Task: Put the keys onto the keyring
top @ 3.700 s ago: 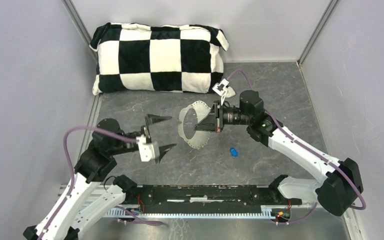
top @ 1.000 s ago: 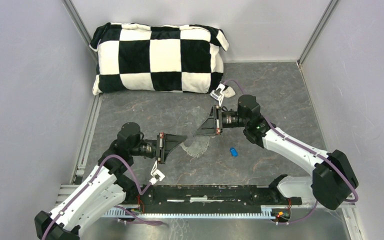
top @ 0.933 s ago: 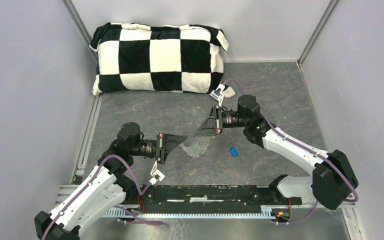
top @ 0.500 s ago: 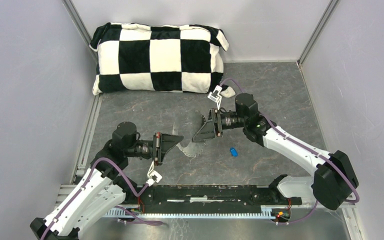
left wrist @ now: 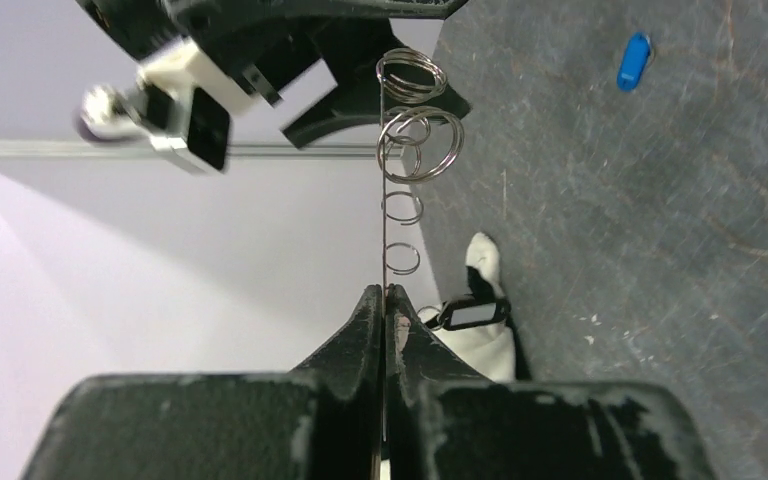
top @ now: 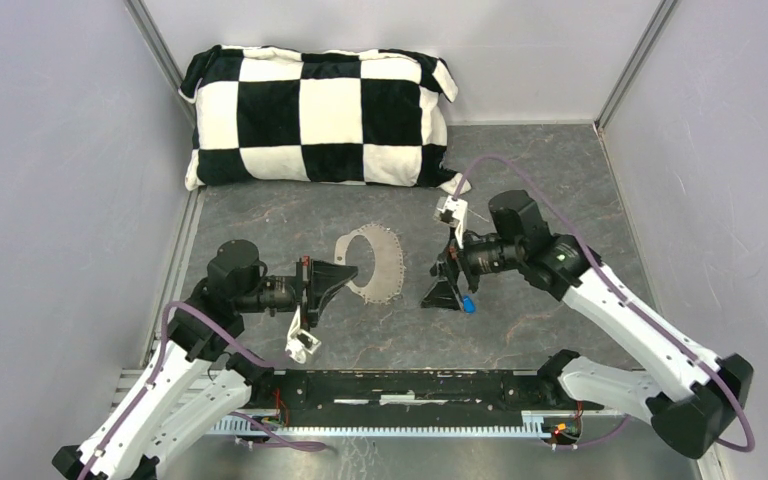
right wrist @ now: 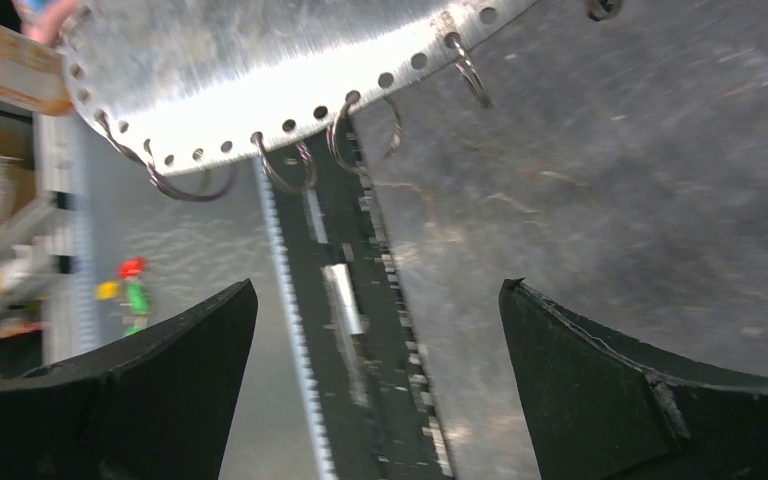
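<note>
The keyring (top: pixel 391 262) is a thin silvery loop with small split rings along its edge. My left gripper (top: pixel 350 271) is shut on its near-left rim and holds it above the table. It runs edge-on out of the shut fingertips (left wrist: pixel 384 297) in the left wrist view. My right gripper (top: pixel 447 280) stands open just right of the loop, holding nothing. The punched band of the keyring (right wrist: pixel 260 60) hangs above its spread fingers (right wrist: pixel 175 370). The blue key (top: pixel 468 303) lies on the table beside the right gripper. The black key (left wrist: pixel 470 315) hangs from a ring on the loop.
A black-and-white checked pillow (top: pixel 315 115) fills the back of the table. Grey walls close in left and right. The black rail (top: pixel 410 385) with both arm bases runs along the near edge. The right arm's purple cable (top: pixel 500 165) loops over the back right.
My right gripper has let go of the keyring, opened wide and swung right and down beside the blue key. The left gripper has shut on the keyring.
</note>
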{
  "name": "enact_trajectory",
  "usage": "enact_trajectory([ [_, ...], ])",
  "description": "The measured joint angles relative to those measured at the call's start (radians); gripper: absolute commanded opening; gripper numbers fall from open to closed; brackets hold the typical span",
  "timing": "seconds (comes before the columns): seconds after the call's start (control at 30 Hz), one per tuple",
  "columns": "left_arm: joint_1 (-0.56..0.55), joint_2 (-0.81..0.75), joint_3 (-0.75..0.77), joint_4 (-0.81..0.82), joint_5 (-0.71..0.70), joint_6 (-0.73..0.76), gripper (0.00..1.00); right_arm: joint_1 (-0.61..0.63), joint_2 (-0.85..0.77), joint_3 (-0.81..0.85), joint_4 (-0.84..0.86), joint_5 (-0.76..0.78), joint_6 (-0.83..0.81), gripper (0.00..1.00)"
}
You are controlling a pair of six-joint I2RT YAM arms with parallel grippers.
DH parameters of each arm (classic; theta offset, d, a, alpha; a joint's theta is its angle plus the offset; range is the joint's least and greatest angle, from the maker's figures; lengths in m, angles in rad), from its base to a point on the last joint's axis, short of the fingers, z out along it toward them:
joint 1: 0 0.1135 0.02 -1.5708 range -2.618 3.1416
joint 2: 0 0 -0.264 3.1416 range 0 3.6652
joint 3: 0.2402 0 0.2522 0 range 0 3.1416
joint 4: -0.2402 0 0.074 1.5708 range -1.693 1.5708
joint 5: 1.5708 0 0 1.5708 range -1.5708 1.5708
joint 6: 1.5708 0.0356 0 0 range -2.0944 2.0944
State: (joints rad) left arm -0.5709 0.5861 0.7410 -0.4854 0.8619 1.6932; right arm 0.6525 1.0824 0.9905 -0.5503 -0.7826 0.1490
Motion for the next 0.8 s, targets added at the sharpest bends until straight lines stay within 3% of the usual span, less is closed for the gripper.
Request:
enact_trajectory([
  [0.17,0.0,0.031,0.087,-0.042,0.016,-0.171,0.02,0.002,-0.147,0.032,-0.034,0.129,-0.223,0.98],
  [0.37,0.0,0.069,0.145,-0.098,0.059,-0.315,0.02,0.019,-0.307,0.021,0.172,0.101,-0.404,0.98],
  [0.57,0.0,0.069,0.145,-0.119,0.065,-0.366,0.02,0.165,-0.269,0.015,0.271,0.108,-0.507,0.98],
  [0.8,0.0,0.103,0.17,-0.127,0.069,-0.423,0.02,0.366,-0.121,0.073,0.233,0.22,-0.595,0.98],
])
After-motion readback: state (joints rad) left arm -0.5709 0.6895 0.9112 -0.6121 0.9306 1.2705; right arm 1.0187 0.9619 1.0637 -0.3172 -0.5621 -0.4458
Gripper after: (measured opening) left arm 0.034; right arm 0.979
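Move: The left fingertips already hold the keyring plate by its inner edge, its middle about 4 cm to their right, 1 cm ahead and roughly level. From the open right hand, that middle lies some 10 cm left, 2 cm ahead and 5 cm higher; the left fingertips are about 14 cm left, level fore and aft and 5 cm up. The blue key tag lies on the table about 8 cm right, 3 cm ahead and 23 cm below the right hand. Still pinching the keyring plate, the left hand rises a centimetre or two, eases back and rolls some 25 degrees, tipping the plate's far side down. The right hand touches nothing, fingers staying wide open: it climbs about 12 cm while edging right, then swings left and back towards the plate, sinking slightly, and rolls roughly 55 degrees with its forward side coming up. ##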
